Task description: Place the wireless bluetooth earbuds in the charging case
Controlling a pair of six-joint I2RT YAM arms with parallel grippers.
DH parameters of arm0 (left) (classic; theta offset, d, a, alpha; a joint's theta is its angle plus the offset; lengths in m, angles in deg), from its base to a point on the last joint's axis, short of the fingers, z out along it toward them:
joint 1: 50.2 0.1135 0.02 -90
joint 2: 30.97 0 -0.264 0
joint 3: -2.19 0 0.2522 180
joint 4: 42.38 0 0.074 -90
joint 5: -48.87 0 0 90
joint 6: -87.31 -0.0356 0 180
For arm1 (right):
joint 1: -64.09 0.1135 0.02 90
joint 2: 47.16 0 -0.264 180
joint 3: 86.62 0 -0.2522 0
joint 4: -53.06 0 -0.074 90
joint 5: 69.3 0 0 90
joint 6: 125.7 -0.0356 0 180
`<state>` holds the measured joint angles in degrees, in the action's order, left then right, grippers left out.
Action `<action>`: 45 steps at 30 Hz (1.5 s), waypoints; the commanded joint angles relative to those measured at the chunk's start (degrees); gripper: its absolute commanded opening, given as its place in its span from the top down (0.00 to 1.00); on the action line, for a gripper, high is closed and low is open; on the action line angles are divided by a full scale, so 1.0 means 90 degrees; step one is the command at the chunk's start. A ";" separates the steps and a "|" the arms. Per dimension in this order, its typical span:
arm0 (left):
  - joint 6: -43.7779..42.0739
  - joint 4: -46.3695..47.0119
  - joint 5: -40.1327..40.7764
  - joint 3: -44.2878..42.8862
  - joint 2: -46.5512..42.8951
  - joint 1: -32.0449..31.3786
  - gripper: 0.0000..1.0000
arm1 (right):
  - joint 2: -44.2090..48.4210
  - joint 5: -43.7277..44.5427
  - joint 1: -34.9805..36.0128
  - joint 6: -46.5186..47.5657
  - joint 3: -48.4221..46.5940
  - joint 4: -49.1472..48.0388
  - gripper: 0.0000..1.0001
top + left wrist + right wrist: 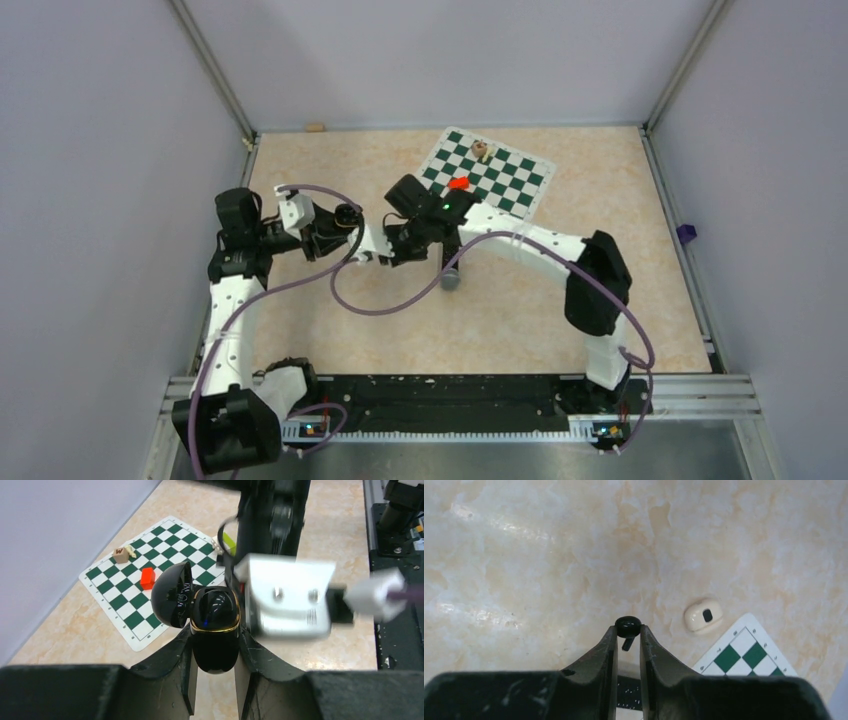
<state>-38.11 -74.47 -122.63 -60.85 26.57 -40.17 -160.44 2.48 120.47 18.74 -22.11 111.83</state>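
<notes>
In the left wrist view my left gripper (215,634) is shut on the lower body of a glossy black charging case (215,611) with a gold rim. Its lid (172,595) hangs open to the left. The right arm's blurred white wrist block (290,597) sits close beside the case's open top. My right gripper (628,630) is shut on a tiny black earbud (628,625) at its fingertips, stem pointing back between the fingers. An off-white rounded object lies on the table near the mat's corner. From above, both grippers (362,250) (392,252) meet at table centre-left.
A green-and-white chess mat (500,180) lies at the back with a red piece (459,183) and a small wooden block (481,150) on it. A grey microphone (451,278) lies under the right arm. A yellow-green block (229,542) shows behind the case. Purple cables loop between the arms.
</notes>
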 commanded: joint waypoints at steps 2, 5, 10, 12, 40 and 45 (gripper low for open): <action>0.0399 0.0652 0.0035 0.0104 0.0029 -0.0155 1.00 | 0.1197 -0.1015 -0.0847 -0.1524 0.0605 -0.0971 1.00; 0.0509 0.0746 0.0078 0.0104 0.0090 -0.0265 1.00 | 0.1782 -0.1883 -0.1570 -0.2305 0.0935 -0.1445 1.00; 0.0567 0.0798 0.0285 0.0077 0.0309 -0.0686 1.00 | 0.2548 -0.3503 -0.2657 -0.3992 0.1548 -0.2724 1.00; 0.0608 0.0828 0.0399 0.0021 0.0468 -0.0917 1.00 | 0.2847 -0.3903 -0.2976 -0.4600 0.1898 -0.3462 1.00; -0.7337 -0.7508 -0.1556 -0.3912 0.4277 -0.3154 1.00 | 0.4788 -0.4173 -0.3714 -0.9570 0.5509 -1.0666 1.00; -0.7878 -0.8056 -0.1642 -0.3887 0.4400 -0.3316 1.00 | 0.4691 -0.4228 -0.3593 -0.9385 0.5572 -1.0618 1.00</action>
<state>-91.40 -129.90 -127.94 -95.47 66.85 -69.07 -117.97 -34.91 86.92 -65.87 27.96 20.86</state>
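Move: The right hand holds the black earbud. The charging case, open in the left fingers, is about 9 cm to its left, level in depth and some 13 cm higher. On the table about 12 cm below the right hand, the white case lies roughly 13 cm ahead and 2 cm left, and the microphone about 11 cm ahead and 8 cm right. From the left hand the earbud is about 9 cm right and 13 cm below, level in depth. Up and to the right, the right hand lifts the pinched earbud some 24 cm, bowing forward and back again, while its wrist swings the fingers from steeply down to pointing left and slightly up. The left hand, lagging a little, carries the case about 14 cm right towards the microphone's place, sinking slightly and turning about 35 degrees clockwise. Both grips hold. ##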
